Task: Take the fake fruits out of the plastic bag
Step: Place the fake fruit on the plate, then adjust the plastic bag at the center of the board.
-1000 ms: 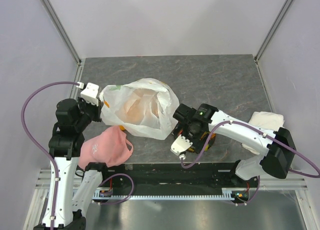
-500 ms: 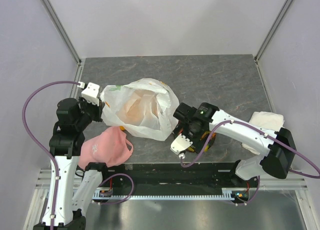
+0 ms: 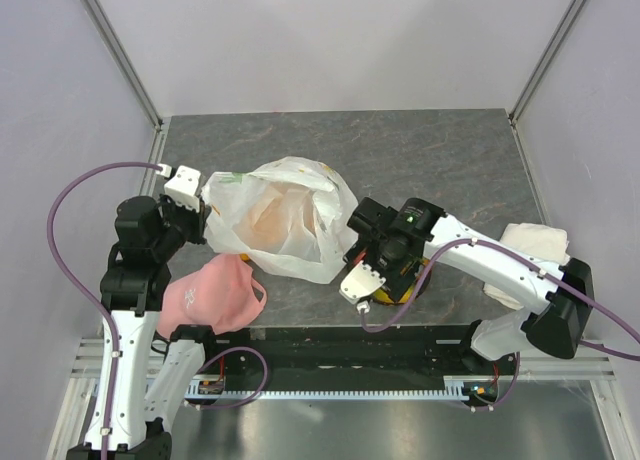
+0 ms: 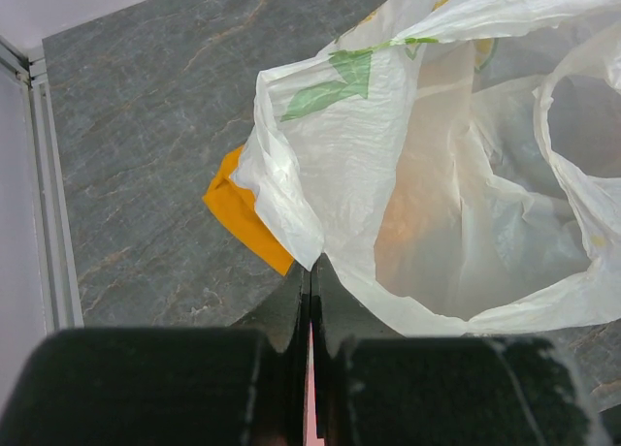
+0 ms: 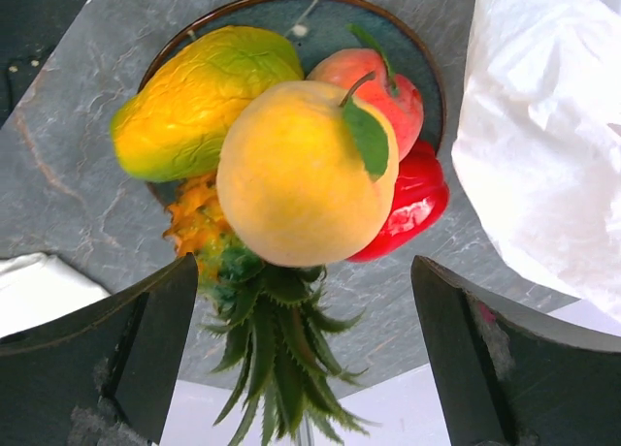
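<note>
The plastic bag (image 3: 285, 220) lies crinkled at centre left, with an orange glow showing through its film. My left gripper (image 3: 205, 212) is shut on the bag's left edge, and the film (image 4: 291, 213) runs into the closed jaws (image 4: 310, 271). My right gripper (image 5: 303, 267) hangs open over a dark plate (image 5: 330, 19) right of the bag. On the plate are a yellow-orange round fruit (image 5: 301, 170), a mango (image 5: 194, 111), a peach (image 5: 398, 92), a red pepper (image 5: 412, 208) and a pineapple (image 5: 218, 238). Nothing sits between its fingers (image 5: 146, 349).
A pink cloth (image 3: 215, 292) lies near the front edge below the bag. A folded white towel (image 3: 535, 242) sits at the right edge. An orange cloth (image 4: 243, 213) pokes out from under the bag. Metal frame posts stand at the table's back corners.
The right arm has shifted slightly over the plate with its jaws wide. The left gripper and the bag have stayed put.
</note>
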Tool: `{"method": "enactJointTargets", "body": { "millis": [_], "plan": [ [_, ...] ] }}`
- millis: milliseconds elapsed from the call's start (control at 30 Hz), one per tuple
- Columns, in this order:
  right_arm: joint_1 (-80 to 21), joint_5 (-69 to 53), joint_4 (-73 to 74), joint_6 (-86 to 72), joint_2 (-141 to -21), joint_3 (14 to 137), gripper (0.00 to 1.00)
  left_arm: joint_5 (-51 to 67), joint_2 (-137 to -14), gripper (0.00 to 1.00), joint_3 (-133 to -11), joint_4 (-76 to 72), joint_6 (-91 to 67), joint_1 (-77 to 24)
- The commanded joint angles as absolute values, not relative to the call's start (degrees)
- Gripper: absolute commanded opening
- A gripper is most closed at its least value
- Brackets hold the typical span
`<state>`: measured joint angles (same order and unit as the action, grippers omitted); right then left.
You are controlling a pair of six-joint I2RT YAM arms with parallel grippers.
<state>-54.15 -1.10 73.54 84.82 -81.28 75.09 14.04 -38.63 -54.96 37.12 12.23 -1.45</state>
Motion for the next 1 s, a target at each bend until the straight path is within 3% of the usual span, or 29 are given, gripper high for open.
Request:
{"method": "enactJointTargets", "body": {
  "millis": [0,133,200,300,400,500,700,967],
  "plan": [
    [-54.5,-2.6,77.5,84.3,-78.3,83.6,0.98,14.2,-39.0,0.02,-55.9,34.7,11.2,-1.1],
    [-54.4,-7.1,69.1,72.9,-78.4,93.3,0.98,10.8,-40.3,0.02,-56.6,33.8,9.4,-1.0],
    [-53.8,-2.2,53.5,57.8,-77.9,93.1,0.98,10.5,-40.6,0.01,-57.0,32.8,7.3,-0.4],
    [-46.9,3.6,37.4,41.5,-77.3,90.8,0.98,11.1,-41.4,0.02,-59.8,30.9,4.6,-0.2],
    [-37.6,7.5,30.6,31.9,-78.1,89.0,0.98,13.0,-43.3,0.02,-63.0,28.7,2.5,2.3],
    [-30.6,13.8,29.3,26.6,-80.6,87.5,0.98,16.0,-46.7,0.02,-65.6,27.9,0.6,2.5],
    [-14.9,12.2,34.0,13.1,-87.3,88.6,0.98,27.3,-55.8,0.02,-70.3,26.0,-4.8,2.3],
    [-11.3,8.4,36.7,3.5,-88.6,88.8,0.98,32.1,-74.2,0.02,-85.6,17.1,-15.9,2.5]
  ]
}}
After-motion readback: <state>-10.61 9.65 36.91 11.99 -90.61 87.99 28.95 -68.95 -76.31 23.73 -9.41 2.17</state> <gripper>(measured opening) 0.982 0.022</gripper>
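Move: The left hand still pinches the plastic bag's rim; the bag's body lies about 14 cm to its right, 5 cm ahead and 12 below, with the pink cap 13 cm back, 2 left and 22 below. From the open right hand the bag is some 22 cm left, 7 ahead and 8 below, the orange 3 back and 5 below, the mango 8 back, 3 right and 9 below, and the pineapple 5 right, 1 ahead and 8 below. Open right hand rises, swings 25 cm forward and right off the plate; left pulls the bag forward, up. ##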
